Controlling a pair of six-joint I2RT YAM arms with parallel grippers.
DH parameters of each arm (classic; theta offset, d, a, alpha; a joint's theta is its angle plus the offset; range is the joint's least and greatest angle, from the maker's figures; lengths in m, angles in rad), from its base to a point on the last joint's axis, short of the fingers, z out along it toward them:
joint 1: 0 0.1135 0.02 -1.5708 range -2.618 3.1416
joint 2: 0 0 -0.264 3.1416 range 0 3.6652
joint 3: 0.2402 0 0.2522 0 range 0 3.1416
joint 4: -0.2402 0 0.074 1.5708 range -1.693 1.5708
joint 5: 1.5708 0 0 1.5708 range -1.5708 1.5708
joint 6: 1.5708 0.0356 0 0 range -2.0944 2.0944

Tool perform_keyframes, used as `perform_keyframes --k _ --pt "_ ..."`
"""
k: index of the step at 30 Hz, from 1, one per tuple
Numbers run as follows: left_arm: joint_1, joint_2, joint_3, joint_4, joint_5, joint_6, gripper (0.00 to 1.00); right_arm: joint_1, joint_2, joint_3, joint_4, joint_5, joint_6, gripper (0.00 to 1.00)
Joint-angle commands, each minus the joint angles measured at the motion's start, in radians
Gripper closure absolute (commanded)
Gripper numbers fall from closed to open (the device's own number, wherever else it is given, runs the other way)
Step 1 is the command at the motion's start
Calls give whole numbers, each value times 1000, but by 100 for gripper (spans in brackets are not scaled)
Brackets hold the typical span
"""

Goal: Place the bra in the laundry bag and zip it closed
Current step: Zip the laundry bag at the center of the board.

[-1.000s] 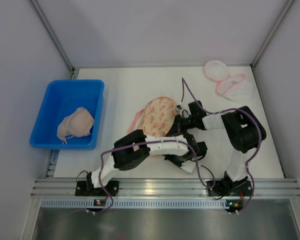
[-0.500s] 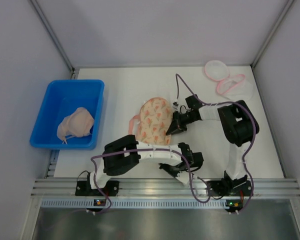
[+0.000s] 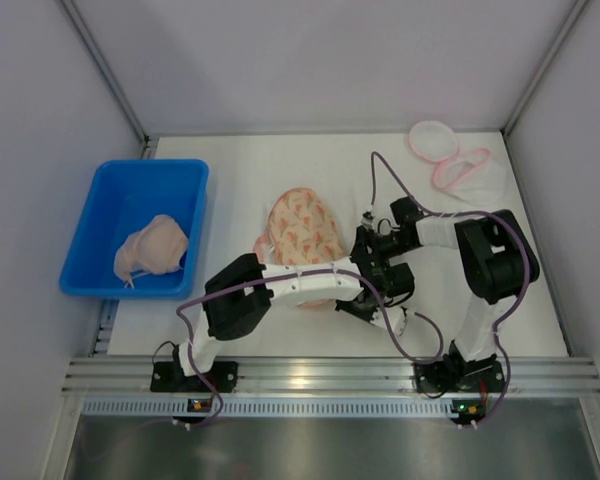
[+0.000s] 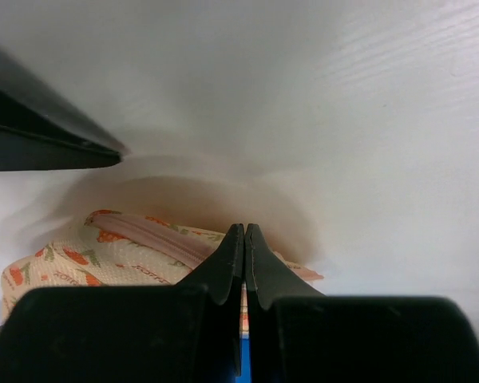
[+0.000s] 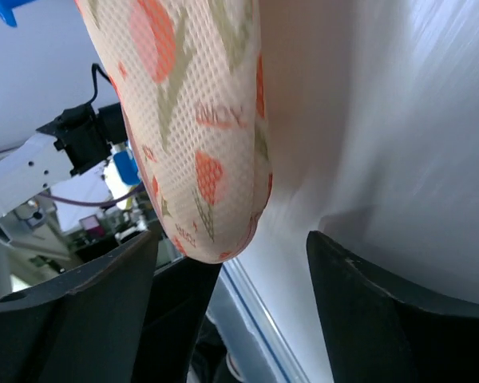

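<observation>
The laundry bag (image 3: 300, 229), puffy cream mesh with orange prints and a pink zipper (image 4: 148, 237), lies mid-table. Whether the bra is inside it is hidden. My right gripper (image 3: 366, 244) stands open at the bag's right edge. In the right wrist view the bag's rounded end (image 5: 199, 152) hangs between and ahead of the spread fingers (image 5: 104, 287) of that gripper (image 5: 231, 239), touching neither. My left gripper (image 3: 372, 296) is shut just in front of the bag's zipper edge. Its tips (image 4: 244, 232) are pressed together, and I see nothing between them.
A blue bin (image 3: 98, 215) at the left holds a peach bundle of fabric (image 3: 152, 246). White and pink mesh pieces (image 3: 455, 162) lie at the back right corner. Both arms crowd the table just right of the bag, their cables looping over it.
The right gripper has opened and let go of the bag, which settled a little to the left. The left arm swung up and right, close beside the right gripper.
</observation>
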Motion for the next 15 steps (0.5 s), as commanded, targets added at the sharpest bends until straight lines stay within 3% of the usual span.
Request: perform_keyframes --k 1,3,5,7,8,9,15 --pt "-5 20 38 29 -15 32 100 29 -15 -21 58 -96 40 27" --pt "-5 23 37 39 -23 30 100 51 8 -20 76 -104 56 32" --pt "-5 20 35 46 -3 32 100 62 37 -11 82 -104 56 48" --pt "-6 12 30 45 8 21 100 68 56 14 79 -114 56 73" --pt "-8 6 20 43 12 18 100 68 72 25 72 -115 48 93" --pt "-11 -4 6 45 22 18 100 63 76 44 64 -105 43 100" --pt "-63 -87 -124 43 60 -6 100 -4 123 133 -6 -59 -15 100"
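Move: Back about 2 cm, left 1 to 2 cm and near level from the right fingers lies the laundry bag's free edge, while the zip end at the left fingertips is some 7 cm back and 4 cm left. The bag's middle sits about 6 cm forward, 12 cm left and a little below the right hand. From the left hand that free edge is roughly 5 cm ahead, 2 cm right, at about its height. Closing on the laundry bag's free edge, the open right fingers travel about 2 cm back and nearly 2 cm left, shut fully to pinch the fabric, then bring it about 1 cm forward again and slightly down. The left hand, still shut at the zip end, sinks about 2 cm, finishing slightly back. ##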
